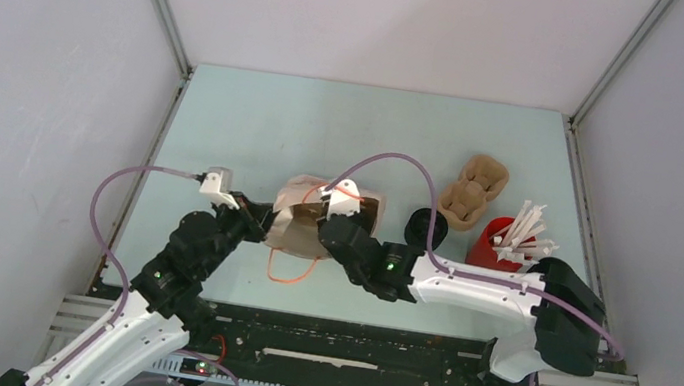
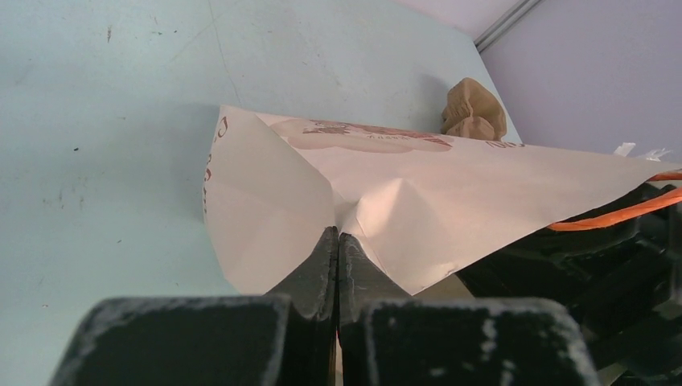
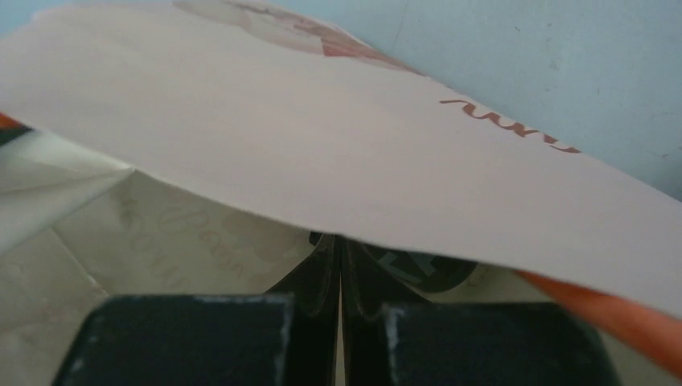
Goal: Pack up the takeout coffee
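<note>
The takeout coffee, a small black cup, stands on the table just right of the brown paper bag, outside it. The bag stands upright mid-table. My left gripper is shut on the bag's left edge; in the left wrist view its tips pinch a crease in the paper. My right gripper is at the bag's open mouth. In the right wrist view its jaws are closed at the rim of the bag's wall, their tips hidden under the paper.
A red cup of white sticks stands right of the black cup. A brown pulp cup carrier lies behind them, also seen past the bag. The bag's orange handle loops toward the near edge. Walls enclose three sides.
</note>
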Tool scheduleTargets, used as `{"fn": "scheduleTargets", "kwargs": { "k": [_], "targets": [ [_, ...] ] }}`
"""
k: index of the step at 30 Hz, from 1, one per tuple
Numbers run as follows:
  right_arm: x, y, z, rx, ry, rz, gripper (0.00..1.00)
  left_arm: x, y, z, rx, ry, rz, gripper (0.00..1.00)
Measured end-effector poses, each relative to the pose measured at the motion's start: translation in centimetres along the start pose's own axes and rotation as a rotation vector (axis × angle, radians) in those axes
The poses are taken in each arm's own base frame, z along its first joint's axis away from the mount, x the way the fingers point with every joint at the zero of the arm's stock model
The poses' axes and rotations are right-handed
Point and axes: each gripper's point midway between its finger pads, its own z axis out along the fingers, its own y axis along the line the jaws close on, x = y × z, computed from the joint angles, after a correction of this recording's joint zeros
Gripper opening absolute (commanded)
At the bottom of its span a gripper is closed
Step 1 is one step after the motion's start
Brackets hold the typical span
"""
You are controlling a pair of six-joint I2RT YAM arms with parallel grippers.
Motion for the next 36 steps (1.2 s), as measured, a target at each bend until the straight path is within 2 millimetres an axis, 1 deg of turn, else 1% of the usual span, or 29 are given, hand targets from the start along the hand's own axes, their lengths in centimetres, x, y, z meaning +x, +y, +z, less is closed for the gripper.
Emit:
{"fn": "scheduleTargets", "kwargs": {
  "k": [4,8,11,12,13,14,16,17,21,25,30,32,34,36],
  "targets": [
    [-1.1,-0.2,-0.2,-0.039,-0.055,0.064,0.04,0.1,-0.2,-0.1,0.009,0.003,0.001,0.00],
    [-1.2,-0.2,0.0,-0.054,-0.075,0.088,0.03,0.1,-0.5,-0.1,0.020,0.003,0.001,0.00],
    [-1.2,-0.2,0.1,-0.063,-0.079,0.096,0.05,0.2,-0.6,-0.2,0.023,0.006,0.002,0.00],
    [-1.2,-0.2,0.1,-0.066,-0.079,0.097,0.11,0.2,-0.7,-0.2,0.026,0.005,0.002,0.00],
    [-1.2,-0.2,0.1,-0.068,-0.078,0.097,0.21,0.2,-0.7,-0.3,0.027,0.006,0.003,0.00],
    [-1.2,-0.1,0.1,-0.072,-0.078,0.095,0.28,0.2,-0.7,-0.3,0.029,0.006,0.003,0.00],
    [-1.2,0.0,-0.1,-0.083,-0.074,0.082,0.39,0.2,-0.7,-0.3,0.030,0.007,0.003,0.00],
    [-1.1,0.1,-0.2,-0.094,-0.068,0.070,0.42,0.2,-0.7,-0.3,0.030,0.007,0.003,0.00],
    [-0.2,0.5,-0.9,-0.165,-0.022,-0.056,0.42,0.3,-0.7,-0.3,0.027,0.011,0.005,0.00],
    [0.9,0.6,-1.3,-0.225,0.024,-0.270,0.43,0.3,-0.6,-0.4,0.026,0.011,0.005,0.00],
    [2.0,0.4,-2.0,-0.334,0.061,-0.512,0.45,0.9,-0.2,-0.5,0.002,0.042,0.014,0.00],
    [2.3,0.1,-2.3,-0.379,0.070,-0.593,0.47,0.5,-0.3,-0.6,-0.012,0.058,0.025,0.00],
    [2.5,-0.1,-2.5,-0.412,0.072,-0.672,0.52,-0.4,-0.8,-0.8,-0.015,0.061,0.036,0.00],
    [2.5,-0.3,-2.6,-0.427,0.070,-0.736,0.53,-1.2,-1.3,-1.0,-0.016,0.063,0.047,0.00]
  ]
}}
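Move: The coffee cup lies tipped inside the takeout bag, about 5 cm ahead of the right hand, 2 cm to its right and 7 cm below. The bag's far rim crosses right at the right fingertips, a centimetre or so ahead. Outside the bag, a second black cup stands some 22 cm to the right and 4 cm farther out. From the left hand, the cup in the bag is about 7 cm ahead, 12 cm to the right and 10 cm lower. Lift the right gripper barely a centimetre at the bag's far rim, then open its nearly shut fingers to about half while drawing it back some 3 cm, slightly right and down. Turn it about 40 degrees counter-clockwise, rolling its left side down, so the fingers face into the bag. Keep the left gripper pinching the bag's left side, and raise it about 2 cm at the very end. ##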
